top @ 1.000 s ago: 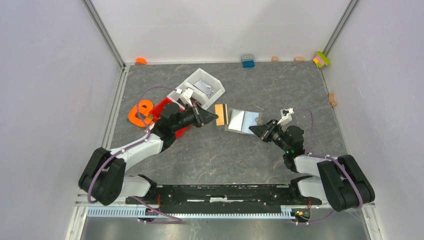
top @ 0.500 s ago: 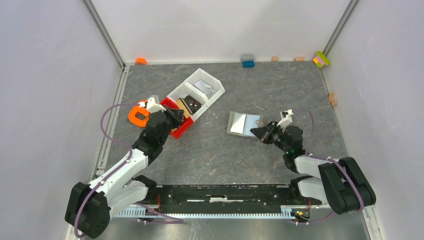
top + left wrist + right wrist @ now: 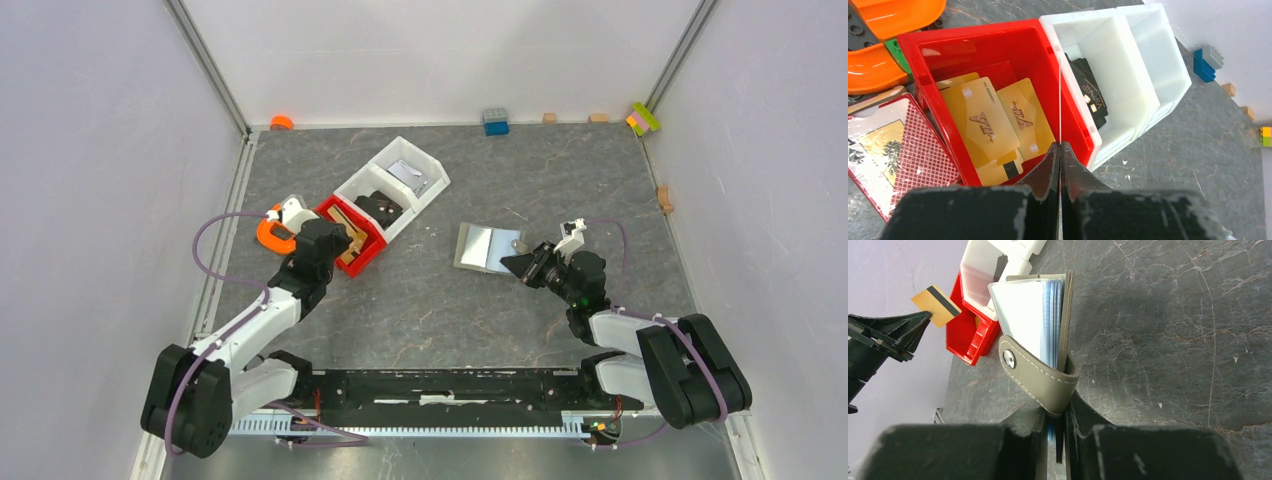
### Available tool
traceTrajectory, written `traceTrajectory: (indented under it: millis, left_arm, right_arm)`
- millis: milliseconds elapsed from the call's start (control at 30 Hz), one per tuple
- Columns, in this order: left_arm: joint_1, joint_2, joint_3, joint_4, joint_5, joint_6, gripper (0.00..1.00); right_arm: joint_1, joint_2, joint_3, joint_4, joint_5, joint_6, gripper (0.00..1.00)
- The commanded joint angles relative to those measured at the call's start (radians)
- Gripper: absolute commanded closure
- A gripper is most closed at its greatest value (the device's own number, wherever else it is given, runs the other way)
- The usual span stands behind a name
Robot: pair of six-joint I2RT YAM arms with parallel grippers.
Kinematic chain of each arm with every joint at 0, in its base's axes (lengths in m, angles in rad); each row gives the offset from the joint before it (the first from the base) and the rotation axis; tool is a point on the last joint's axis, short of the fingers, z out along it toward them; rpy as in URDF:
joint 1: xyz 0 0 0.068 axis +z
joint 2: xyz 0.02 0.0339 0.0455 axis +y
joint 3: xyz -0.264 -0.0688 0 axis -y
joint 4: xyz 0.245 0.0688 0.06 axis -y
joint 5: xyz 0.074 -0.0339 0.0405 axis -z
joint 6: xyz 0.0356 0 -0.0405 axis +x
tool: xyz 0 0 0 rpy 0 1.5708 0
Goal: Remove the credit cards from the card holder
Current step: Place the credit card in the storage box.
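The taupe card holder [image 3: 487, 245] lies open mid-table, pale sleeves up. My right gripper [image 3: 514, 262] is shut on its near right edge. In the right wrist view the snap strap [image 3: 1038, 375] curls over my fingertips, and whitish and blue plastic sleeves [image 3: 1028, 315] stand in the holder [image 3: 1066, 305]. My left gripper [image 3: 345, 242] hovers over the red bin [image 3: 374, 254], shut on a gold card with a black stripe [image 3: 935, 306]. That card shows edge-on [image 3: 1059, 100] beyond the left gripper [image 3: 1059, 146]. Several gold cards [image 3: 983, 122] lie in the red bin [image 3: 973, 42].
A white two-compartment bin [image 3: 432, 166] adjoins the red one, with black cards [image 3: 1090, 95] in its near section. An orange piece [image 3: 272, 231] and a red patterned packet [image 3: 898, 145] lie left of the bins. Small blocks [image 3: 495, 121] line the back wall.
My left gripper carried the gold card from the holder's left edge leftward to above the red bin. The right gripper and the holder stayed put.
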Motion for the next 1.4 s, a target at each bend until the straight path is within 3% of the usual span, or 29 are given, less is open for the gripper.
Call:
traceTrajectory:
  millis: [0,333,433,533,567,767,867,1033,1233,1367]
  left_arm:
    - [0.036,0.04,0.004,0.072,-0.007,0.016,0.98]
    - [0.072,0.116,0.03,0.059,0.018,0.004,0.97]
    - [0.076,0.121,0.041,0.015,-0.018,-0.036,0.82]
    - [0.076,0.12,0.05,-0.013,-0.034,-0.045,0.54]
    - [0.076,0.118,0.05,-0.014,-0.034,-0.048,0.49]
    - [0.076,0.024,0.032,-0.016,-0.018,0.012,0.42]
    - [0.076,-0.031,-0.004,0.058,0.118,0.077,0.39]
    - [0.074,-0.019,-0.004,0.208,0.551,0.169,0.24]
    - [0.054,-0.009,-0.035,0.326,0.656,0.158,0.03]
    - [0.003,0.045,-0.014,0.372,0.716,0.156,0.0]
  right_arm:
    - [-0.003,0.0,0.038,0.047,-0.003,-0.013,1.0]
    - [-0.003,-0.006,0.038,0.038,0.002,-0.02,1.0]
    - [-0.004,-0.006,0.039,0.036,0.001,-0.019,1.0]
    - [-0.003,-0.005,0.038,0.036,0.001,-0.02,1.0]
    - [-0.003,-0.005,0.038,0.036,0.002,-0.019,1.0]
    - [-0.004,-0.004,0.038,0.037,0.0,-0.021,1.0]
    - [-0.003,0.004,0.04,0.049,-0.012,-0.021,1.0]
    - [-0.004,0.039,0.044,0.104,-0.058,-0.007,1.0]
    - [-0.005,0.071,0.043,0.157,-0.09,0.013,0.99]
    - [-0.004,0.075,0.044,0.174,-0.102,0.018,0.98]
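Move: My left hand already pinches the gold card on edge, over the red compartment of the storage box. The middle of that compartment is about 10 cm below my fingers, 3 cm left and 1 cm ahead. The black-card compartment sits roughly 6 cm ahead and 5 cm right, the orange toy some 14 cm left and 2 cm ahead. From my right hand, still holding the card holder, the red compartment is about 31 cm left, 5 cm ahead and 6 cm lower. I lower the card some 3.5 cm into the red compartment with my left hand, easing about 2 cm left, and open the fingers to let go. Then I lift about 7 cm and swing roughly 10 cm right, out towards the card holder, turning some 35 degrees clockwise as the fingers spread wide. ##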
